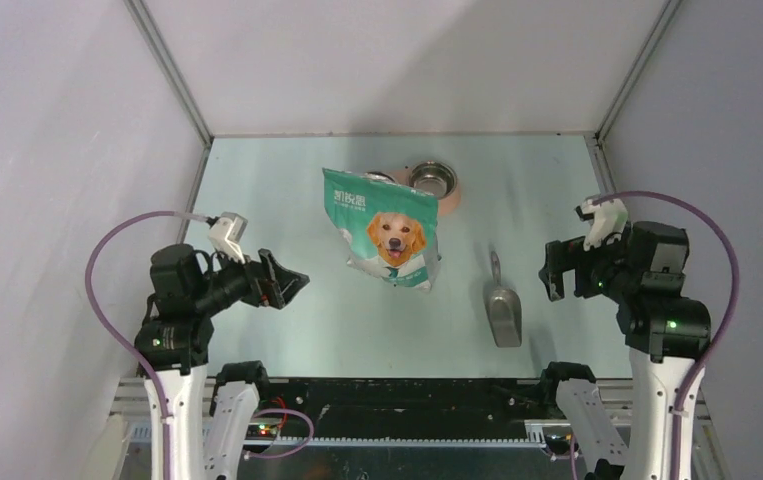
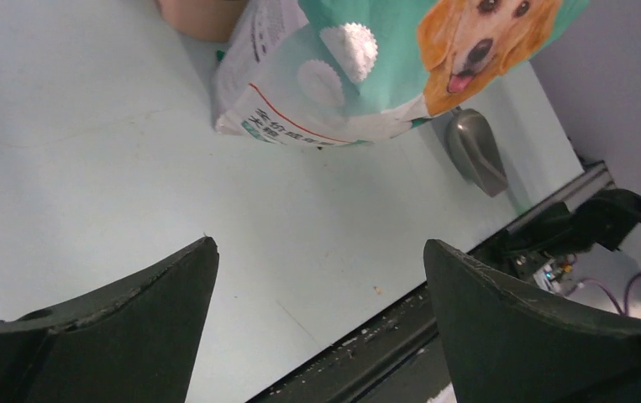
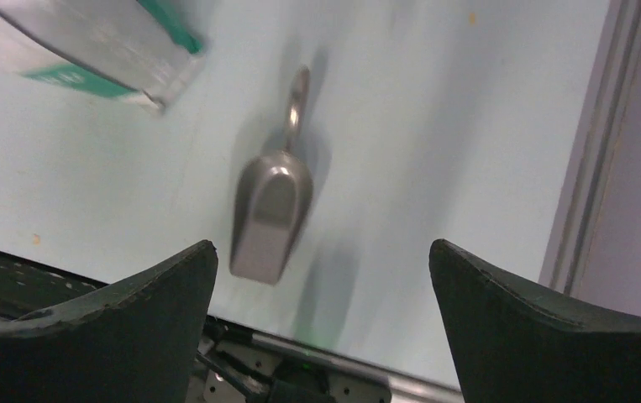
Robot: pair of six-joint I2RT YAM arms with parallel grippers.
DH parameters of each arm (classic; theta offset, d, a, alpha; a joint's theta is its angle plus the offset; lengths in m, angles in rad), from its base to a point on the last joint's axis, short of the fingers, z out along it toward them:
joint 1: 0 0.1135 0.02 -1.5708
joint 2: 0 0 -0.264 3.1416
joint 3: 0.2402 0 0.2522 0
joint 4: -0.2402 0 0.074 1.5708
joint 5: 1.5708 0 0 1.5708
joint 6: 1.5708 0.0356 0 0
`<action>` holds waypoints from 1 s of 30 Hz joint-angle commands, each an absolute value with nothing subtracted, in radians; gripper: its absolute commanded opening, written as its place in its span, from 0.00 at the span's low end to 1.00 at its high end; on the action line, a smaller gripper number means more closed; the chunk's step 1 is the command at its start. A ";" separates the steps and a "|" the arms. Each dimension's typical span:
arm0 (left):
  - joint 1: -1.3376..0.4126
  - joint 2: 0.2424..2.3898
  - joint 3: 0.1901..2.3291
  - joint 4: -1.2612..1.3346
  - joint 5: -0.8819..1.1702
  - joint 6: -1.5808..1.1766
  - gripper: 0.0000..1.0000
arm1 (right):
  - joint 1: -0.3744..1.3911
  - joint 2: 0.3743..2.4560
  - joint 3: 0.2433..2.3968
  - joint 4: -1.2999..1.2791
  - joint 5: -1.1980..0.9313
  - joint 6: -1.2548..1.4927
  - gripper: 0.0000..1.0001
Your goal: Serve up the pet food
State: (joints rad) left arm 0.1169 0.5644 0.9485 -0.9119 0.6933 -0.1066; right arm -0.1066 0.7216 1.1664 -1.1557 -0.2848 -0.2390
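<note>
A bag of pet food shows in every view. The teal-green foil bag (image 1: 387, 228) printed with a golden dog stands upright mid-table, also in the left wrist view (image 2: 367, 67) and, at its corner, the right wrist view (image 3: 81, 46). A grey metal scoop (image 1: 503, 305) lies flat to its right, handle pointing away (image 3: 270, 210). My left gripper (image 1: 282, 280) hovers open to the left of the bag, nothing between its fingers (image 2: 317, 252). My right gripper (image 1: 554, 270) hangs open just right of the scoop and above it (image 3: 321, 252).
A metal bowl (image 1: 433, 180) sits on a pinkish mat (image 1: 450, 203) behind the bag. Grey walls enclose the table on three sides. The black front rail (image 1: 387, 395) runs along the near edge. A tiny brown crumb (image 2: 377, 290) lies near that edge.
</note>
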 commanded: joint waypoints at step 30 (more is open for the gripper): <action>-0.081 0.773 1.339 -1.027 0.630 0.178 0.96 | 0.689 1.803 2.321 -1.115 -0.450 -0.264 0.75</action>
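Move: The standing pet food bag is what the right hand goes for, its middle about 12 cm ahead, some 34 cm to the left and roughly 13 cm below. The pink double bowl stands behind the bag, some 28 cm ahead of that hand, 27 cm to its left and 24 cm lower; the scoop lies level with the hand fore and aft, 8 cm left and 25 cm down. From the left hand, the bag is about 12 cm ahead, 20 cm right, 13 cm lower. Towards the bag's top edge the right hand swings fast, about 30 cm left and 12 cm forward: it first climbs nearly 20 cm, then arcs over and sinks some 9 cm above the bag's right end, turning about 50 degrees counter-clockwise, its fingers narrowing a little but staying open. The empty left hand rises about 8 cm, tipping up and rolling slightly, still open. ##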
